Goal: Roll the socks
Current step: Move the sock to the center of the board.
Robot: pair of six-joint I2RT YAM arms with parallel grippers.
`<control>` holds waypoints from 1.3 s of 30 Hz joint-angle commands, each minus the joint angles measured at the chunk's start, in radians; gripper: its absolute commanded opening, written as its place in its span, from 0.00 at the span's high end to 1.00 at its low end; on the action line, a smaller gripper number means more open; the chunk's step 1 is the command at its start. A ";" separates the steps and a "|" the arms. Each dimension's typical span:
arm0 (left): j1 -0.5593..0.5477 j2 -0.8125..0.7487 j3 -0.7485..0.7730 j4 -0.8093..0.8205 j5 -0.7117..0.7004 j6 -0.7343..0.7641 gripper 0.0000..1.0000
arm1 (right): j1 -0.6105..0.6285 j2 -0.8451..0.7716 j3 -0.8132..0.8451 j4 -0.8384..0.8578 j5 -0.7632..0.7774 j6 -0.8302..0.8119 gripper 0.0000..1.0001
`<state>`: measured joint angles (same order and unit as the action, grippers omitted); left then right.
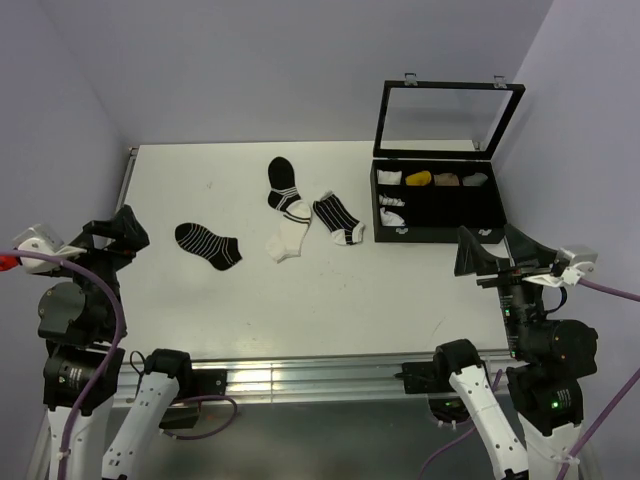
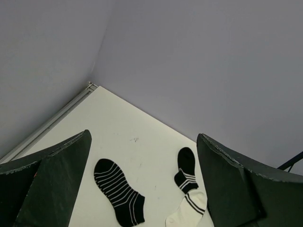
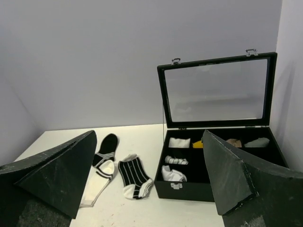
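The mostly white sock with a black-striped cuff (image 1: 288, 237) lies mid-table, and its cuff touches a black sock with white bands. It also shows in the left wrist view (image 2: 187, 215) and the right wrist view (image 3: 97, 182). The black sock with white stripes and a white toe (image 1: 338, 218) lies just right of it and shows in the right wrist view (image 3: 134, 176). My left gripper (image 1: 115, 235) (image 2: 143, 137) is open and empty at the table's left edge. My right gripper (image 1: 495, 255) (image 3: 149, 135) is open and empty near the box's front right.
An all-black sock with thin white stripes (image 1: 208, 246) (image 2: 117, 191) lies to the left. A black sock with white bands (image 1: 282, 183) (image 2: 186, 169) (image 3: 108, 146) lies behind the white one. An open black compartment box (image 1: 440, 237) (image 3: 189, 191) holding rolled socks stands at the right, lid (image 1: 445, 120) raised.
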<state>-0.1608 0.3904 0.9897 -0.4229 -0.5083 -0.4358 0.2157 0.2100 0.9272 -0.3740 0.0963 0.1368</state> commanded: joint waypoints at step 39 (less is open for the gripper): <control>-0.017 0.370 -0.209 0.090 0.364 -0.087 0.01 | 0.392 1.279 0.255 0.182 -0.170 -0.035 0.05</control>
<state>-0.1745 0.7589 0.7757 -0.3656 -0.1368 -0.5358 0.5655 1.4075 1.1004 -0.2726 -0.0792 0.1768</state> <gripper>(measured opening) 0.995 0.964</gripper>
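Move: The hands are some 40 cm above the board. The black striped sock lies about 17 cm ahead of the left hand and 4 cm right; the black sock is about 33 cm ahead and 19 cm right of that hand. From the right hand, the white sock is roughly 23 cm ahead and 30 cm left, the white-toed sock 28 cm ahead and 20 cm left, the open box 33 cm ahead and 2 cm right. Towards the white sock, the right hand sweeps down, left and forward, over 20 cm down and about as far left, tipping some 50 degrees downward and swinging counter-clockwise. The left hand sinks about 17 cm while easing forward and right towards the black striped sock, tipping down and turning clockwise. Both grippers stay open, touching nothing. ##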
